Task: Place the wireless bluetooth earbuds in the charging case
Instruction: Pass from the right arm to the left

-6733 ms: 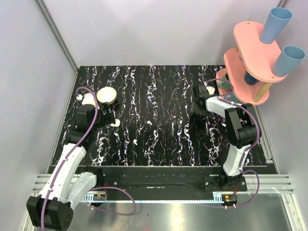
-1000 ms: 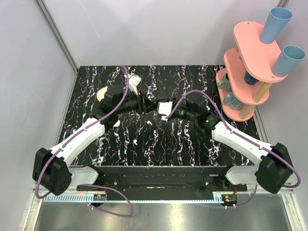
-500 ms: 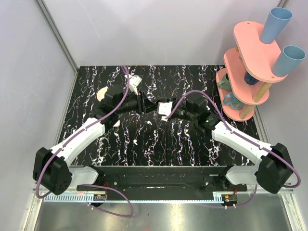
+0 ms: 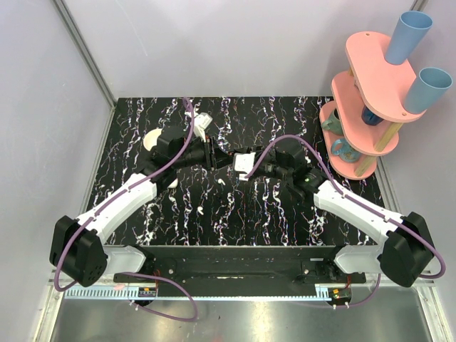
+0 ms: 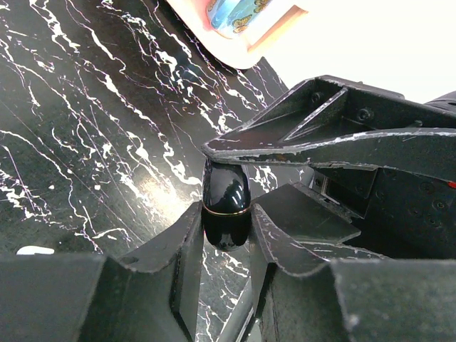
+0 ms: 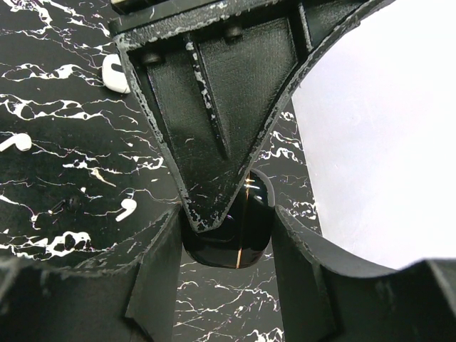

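A glossy black capsule-shaped case with a thin gold seam hangs above the middle of the table. My left gripper is shut on its narrow sides. My right gripper is shut on the same capsule across its wider body, and the two grippers meet tip to tip. The cream round object lies at the far left, half hidden by my left arm. Small white earbuds lie loose on the table.
A pink tiered stand holding blue cups stands at the back right, and its edge shows in the left wrist view. Grey walls close in the black marbled table at the left and back.
My left jaws have closed on the black capsule and that gripper has edged right. The right arm has risen and moved in to the middle. Several seconds ago both arms were apart at the table's sides.
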Robot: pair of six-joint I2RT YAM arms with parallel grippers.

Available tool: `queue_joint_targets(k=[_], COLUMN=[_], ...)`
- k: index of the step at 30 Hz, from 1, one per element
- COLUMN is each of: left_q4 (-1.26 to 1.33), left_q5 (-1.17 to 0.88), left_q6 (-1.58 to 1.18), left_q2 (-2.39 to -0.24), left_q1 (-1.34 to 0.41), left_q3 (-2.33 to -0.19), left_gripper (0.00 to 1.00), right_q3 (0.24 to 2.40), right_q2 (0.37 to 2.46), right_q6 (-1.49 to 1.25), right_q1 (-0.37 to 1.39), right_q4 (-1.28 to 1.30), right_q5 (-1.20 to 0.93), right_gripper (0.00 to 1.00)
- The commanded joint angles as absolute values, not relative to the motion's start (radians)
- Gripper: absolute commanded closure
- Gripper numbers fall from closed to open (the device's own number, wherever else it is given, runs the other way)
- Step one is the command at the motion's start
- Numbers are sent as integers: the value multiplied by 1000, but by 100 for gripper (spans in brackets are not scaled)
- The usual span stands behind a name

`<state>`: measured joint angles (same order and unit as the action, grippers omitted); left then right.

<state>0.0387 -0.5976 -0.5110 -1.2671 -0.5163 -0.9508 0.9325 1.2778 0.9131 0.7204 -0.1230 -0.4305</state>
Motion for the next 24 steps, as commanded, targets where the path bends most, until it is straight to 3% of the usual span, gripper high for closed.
queue_joint_targets(k=[1, 2, 3, 4, 11, 15, 16, 19, 21, 24], left_q4=[41, 41, 43, 52, 202, 329, 415, 559, 592, 635], left_q5=[-606, -606, -594, -586, -541, -506, -494, -448, -431, -458], left_q6=[-466, -459, -443, -437, -402, -384, -379, -370, -356, -344], left_q2=[-1264, -1255, -1247, -1235, -1117, -1017, -999, -928, -905, -888], left_q1=[-522, -522, -522, -522, -477, -451, -451, -451, -451, -453], left_q3=[-982, -976, -971, -963, -862, -778, -750, -649, -612, -595], left_gripper=[100, 100, 100, 100, 100, 100, 100, 100, 100, 100], right_q3=[919, 913, 904, 902, 900, 903, 919, 1064, 1228, 1400], right_q2=[1224, 1220, 1210, 1206, 1143, 1092, 1091, 1117, 1178, 1276], right_q6=[914, 905, 885, 874, 668, 383, 312, 120, -39, -243], right_q1=[735, 735, 735, 735, 735, 733, 733, 716, 664, 540], right_q4=[-219, -236, -251, -274, -354, -442, -437, -211, 50, 254], right_q5=[-425, -402, -388, -373, -216, -42, 98, 202, 164, -156], right_gripper=[48, 38, 13, 0, 0, 0, 0, 0, 0, 0])
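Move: The black charging case is pinched by both grippers: its middle lies about 2 cm right and 1 cm ahead of the left hand, and about 1 cm left and 1 cm ahead of the right hand. Counted from the left hand, one white earbud lies on the table some 20 cm below, 3 cm to the left and level; the other is about 9 cm back and 8 cm left, and a white square piece 18 cm left and level. Open the right gripper wide to let go of the charging case, then lift it about 13 cm and away to the right, coming forward late, while its fingers tip up and swing clockwise to point more forward. Keep the left gripper shut on the case and, once the right fingers are open, carry it some 6 cm left and 4 cm up, rolling its forward side upward by nearly 30 degrees. ##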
